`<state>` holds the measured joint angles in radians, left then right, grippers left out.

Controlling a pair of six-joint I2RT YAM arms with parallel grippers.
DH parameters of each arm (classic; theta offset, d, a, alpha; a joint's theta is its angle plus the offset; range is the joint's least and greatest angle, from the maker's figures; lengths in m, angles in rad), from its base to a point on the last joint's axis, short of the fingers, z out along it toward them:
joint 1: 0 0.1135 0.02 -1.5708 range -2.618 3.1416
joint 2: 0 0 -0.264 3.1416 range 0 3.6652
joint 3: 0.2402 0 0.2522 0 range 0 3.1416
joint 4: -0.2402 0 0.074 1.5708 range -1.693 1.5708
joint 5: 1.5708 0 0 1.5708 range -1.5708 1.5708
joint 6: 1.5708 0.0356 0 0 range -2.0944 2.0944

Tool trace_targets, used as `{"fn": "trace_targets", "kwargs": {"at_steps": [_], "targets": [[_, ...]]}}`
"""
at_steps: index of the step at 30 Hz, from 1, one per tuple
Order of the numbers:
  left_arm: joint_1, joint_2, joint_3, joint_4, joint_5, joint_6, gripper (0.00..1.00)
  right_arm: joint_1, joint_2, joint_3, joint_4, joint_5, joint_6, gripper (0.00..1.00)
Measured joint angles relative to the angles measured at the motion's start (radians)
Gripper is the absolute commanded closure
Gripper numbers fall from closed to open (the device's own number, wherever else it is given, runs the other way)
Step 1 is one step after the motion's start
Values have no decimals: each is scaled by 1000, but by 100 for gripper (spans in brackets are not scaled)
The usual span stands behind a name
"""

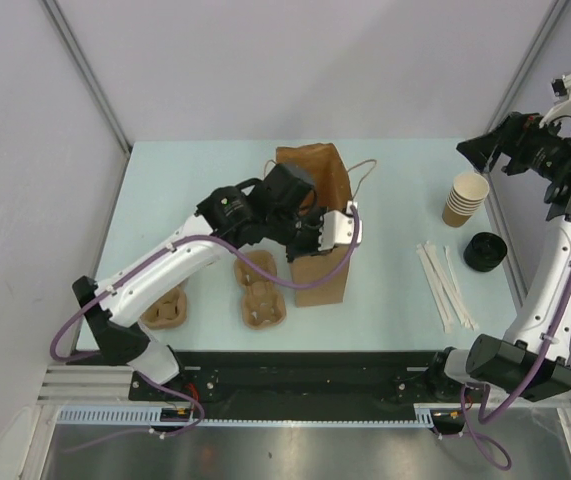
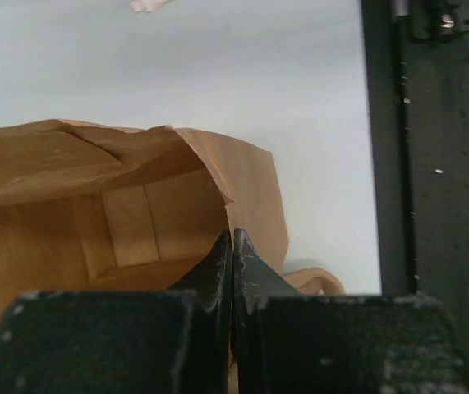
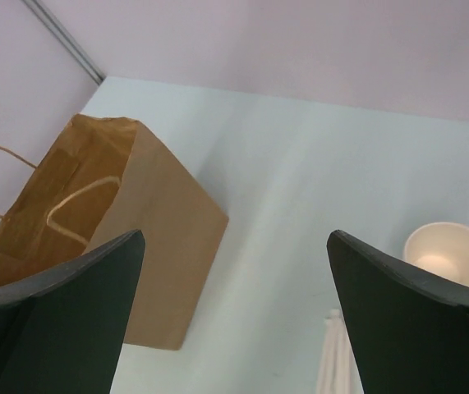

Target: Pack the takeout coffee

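Observation:
The brown paper bag [image 1: 323, 272] stands in the middle of the table with its mouth open. My left gripper [image 1: 307, 232] is over the bag's mouth. In the left wrist view the gripper [image 2: 232, 240] is shut on the bag's rim [image 2: 218, 168], one finger inside and one outside. My right gripper [image 1: 477, 150] is open and empty, held high at the far right; in its wrist view [image 3: 236, 234] it looks down on the bag [image 3: 164, 238]. The takeout coffee with its black lid shows in no view.
A stack of lidless tan cups [image 1: 465, 198] stands at the right, also in the right wrist view [image 3: 448, 256]. A loose black lid [image 1: 484, 251] and white stirrers [image 1: 445, 285] lie near it. Two pulp cup carriers [image 1: 263, 292] [image 1: 165, 308] lie left of the bag.

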<state>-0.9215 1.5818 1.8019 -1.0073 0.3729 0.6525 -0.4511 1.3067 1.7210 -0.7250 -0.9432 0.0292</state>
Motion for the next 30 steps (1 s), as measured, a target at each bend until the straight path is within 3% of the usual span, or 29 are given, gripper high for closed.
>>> {"fn": "trace_targets", "kwargs": {"at_steps": [5, 10, 16, 20, 23, 26, 27, 30], "targets": [[-91, -80, -102, 4, -3, -26, 100, 0, 0, 151, -132, -5, -144, 0], [-141, -183, -232, 42, 0, -42, 99, 37, -13, 186, -183, -36, -206, 0], [-147, -323, -383, 79, 1, -18, 85, 335, -10, 196, -200, 75, -262, 0], [-148, -342, -423, 107, -11, 23, 81, 558, 101, 357, -235, 208, -306, 0], [-148, -325, -435, 128, -11, 40, 78, 612, 200, 466, -228, 272, -311, 0], [-148, -282, -406, 153, -14, 62, 68, 614, 282, 509, -216, 311, -315, 0], [-148, -261, -394, 170, -18, 68, 59, 614, 309, 515, -217, 319, -319, 0], [-148, -208, -357, 190, -28, 93, 44, 618, 398, 563, -239, 336, -353, 0]]}}
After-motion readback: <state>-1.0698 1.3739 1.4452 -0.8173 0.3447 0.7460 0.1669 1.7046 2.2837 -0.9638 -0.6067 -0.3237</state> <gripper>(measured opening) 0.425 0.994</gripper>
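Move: The left hand is pinched shut on the middle of the paper bag's near rim, so the bag's middle lies about 9 cm ahead and 13 cm below it; the cup carrier lies some 14 cm left, 2 cm ahead, on the table. From the high right hand the bag's middle is about 27 cm left, 2 cm back and 28 cm below; the cup stack is 10 cm ahead, 7 cm right, the black lids 13 cm right and level, both far below. The left hand draws the pinched near rim back about 9 cm while sinking some 3 cm, then opens its fingers to nearly half and eases 3 cm forward again, straddling the wall. Meanwhile the open right hand lifts and backs off slightly, sweeps about 16 cm left towards the bag, then reaches 10 cm forward past its start while sinking, turning counter-clockwise and rolling its left side down some 20 degrees each. ##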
